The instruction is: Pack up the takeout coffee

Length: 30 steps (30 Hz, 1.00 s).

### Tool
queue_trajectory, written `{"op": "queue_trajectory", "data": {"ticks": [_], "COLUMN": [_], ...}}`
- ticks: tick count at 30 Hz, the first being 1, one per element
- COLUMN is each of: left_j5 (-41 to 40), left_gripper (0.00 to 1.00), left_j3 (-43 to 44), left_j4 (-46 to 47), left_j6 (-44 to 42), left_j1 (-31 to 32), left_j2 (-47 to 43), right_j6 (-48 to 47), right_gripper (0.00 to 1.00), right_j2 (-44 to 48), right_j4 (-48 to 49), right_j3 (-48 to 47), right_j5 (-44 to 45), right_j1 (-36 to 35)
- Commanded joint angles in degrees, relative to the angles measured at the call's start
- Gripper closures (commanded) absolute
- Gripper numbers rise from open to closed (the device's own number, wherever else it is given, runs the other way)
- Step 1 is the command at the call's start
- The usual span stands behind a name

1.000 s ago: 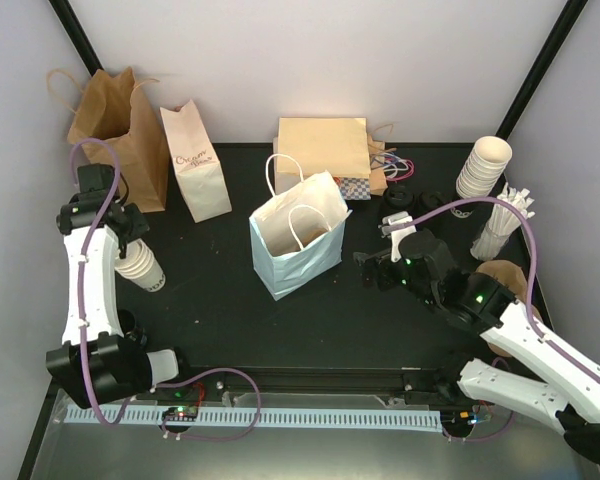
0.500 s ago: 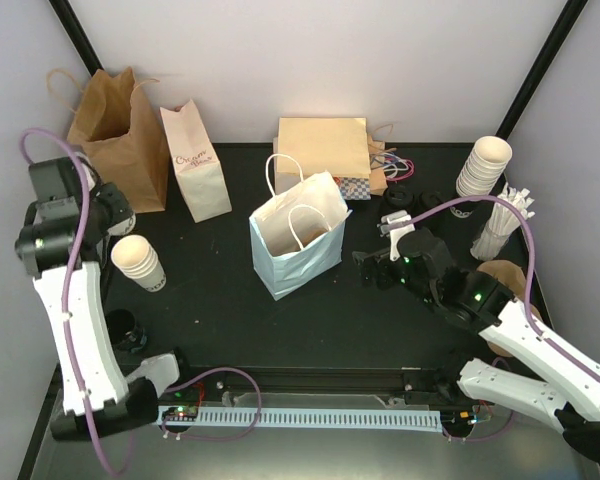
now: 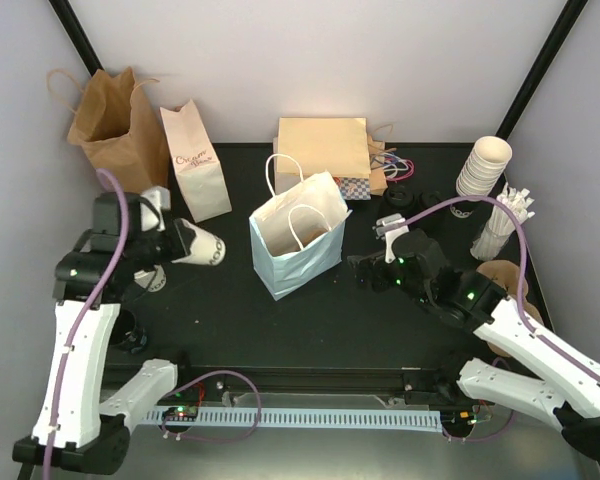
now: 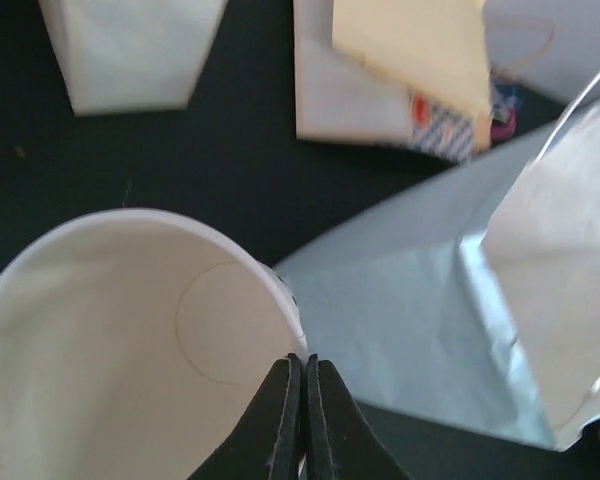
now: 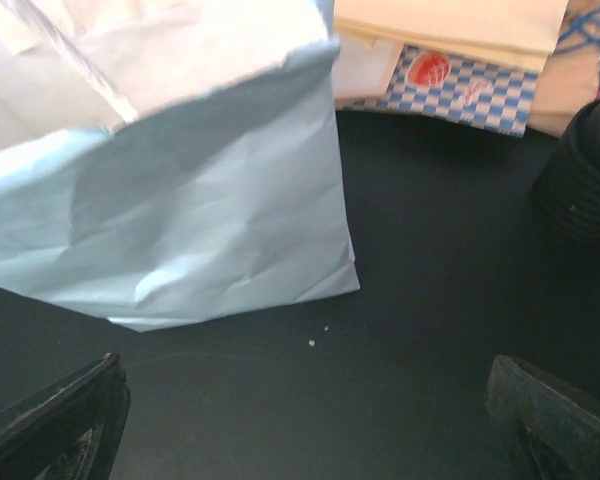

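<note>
The takeout coffee's cup (image 3: 201, 246), small, cream-white, with dark print near its base, has no lid on it. It hangs tilted on its side above the table, left of the light blue bag (image 3: 298, 252). My left gripper (image 3: 178, 240) is shut on its rim; in the left wrist view the fingertips (image 4: 304, 362) pinch the rim of the empty cup (image 4: 110, 340), with the blue bag (image 4: 410, 320) just beyond. My right gripper (image 3: 366, 270) stands open right of the bag, well above the table; its view shows the gripper (image 5: 305, 420) empty, facing the bag (image 5: 180, 200).
Another cream cup (image 3: 152, 281) stands below the left gripper, a black lid (image 3: 130, 331) nearer. A brown bag (image 3: 110, 130), a white printed bag (image 3: 195, 165) and a tan box (image 3: 322, 148) line the back. Stacked cups (image 3: 483, 165), stirrers (image 3: 502, 225) and black lids (image 3: 425, 200) sit right.
My left arm has risen from the cups at the left, taken one up by the rim and carried it right toward the blue bag, tilting it. The right gripper has edged slightly left.
</note>
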<state>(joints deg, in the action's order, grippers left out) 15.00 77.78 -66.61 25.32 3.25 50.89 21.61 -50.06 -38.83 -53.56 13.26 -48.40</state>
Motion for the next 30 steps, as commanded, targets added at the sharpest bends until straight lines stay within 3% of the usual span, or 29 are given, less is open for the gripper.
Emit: {"op": "queue_trajectory", "data": {"ticks": [1, 5, 10, 14, 17, 19, 24, 27, 30], "left_j5": [-6.72, -13.57, -17.06, -24.76, -30.47, -32.13, -32.53, -31.45, -33.00], "left_gripper": [0.98, 0.99, 0.99, 0.98, 0.98, 0.98, 0.98, 0.99, 0.98], "left_j3": [-5.90, -10.64, -15.84, -15.02, -10.74, -6.65, 1.32, 2.93, 10.59], "left_j4": [-1.47, -3.67, -2.73, -5.57, -6.10, -5.45, 0.87, 12.02, 14.08], "left_j6": [6.00, 9.82, 18.56, 30.10, 35.95, 36.42, 30.77, 23.67, 15.55], "left_j1": [9.25, 16.89, 31.14, 51.26, 65.95, 72.05, 78.87, 79.76, 79.90], "left_j2": [-0.87, -0.73, -3.60, 0.18, 7.35, 12.64, 23.48, 28.49, 36.44], "right_j6": [3.80, 7.24, 11.09, 14.05, 11.76, 9.95, 7.90, 8.52, 8.91], "right_gripper": [0.00, 0.00, 0.00, 0.00, 0.00, 0.00, 0.00, 0.00, 0.00], "right_j2": [-0.65, -2.22, -3.41, -5.07, -5.97, -5.19, -2.79, -0.69, 2.35], "right_j4": [3.41, 5.58, 7.56, 3.08, 2.13, 3.10, 1.86, 0.13, -1.12], "right_j3": [3.84, 6.84, 10.18, 9.66, 9.38, 9.75, 8.76, 8.06, 7.29], "right_j5": [-3.19, -5.30, -5.17, 2.35, -2.24, -6.09, -6.88, -2.96, 0.10], "right_j1": [0.33, 0.31, 0.40, 3.04, 10.76, 15.80, 21.40, 22.19, 22.63]}}
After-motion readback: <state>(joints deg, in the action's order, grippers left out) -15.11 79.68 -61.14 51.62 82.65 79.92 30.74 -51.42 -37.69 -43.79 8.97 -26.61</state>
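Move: The left hand already pinches a paper cup; its goal, the bare table before the blue bag, lies about 14 cm back, 27 to its right and 29 below. The blue bag stands some 7 cm ahead and 20 right of it, the cup stack 4 ahead and 13 left. From the empty right hand, the near black lid stack is about 20 cm ahead, 9 right, 18 below; the blue bag is 5 ahead and 14 left. Left swings the cup 27 cm right, back and down before the blue bag; open right dips rightward toward lids. ##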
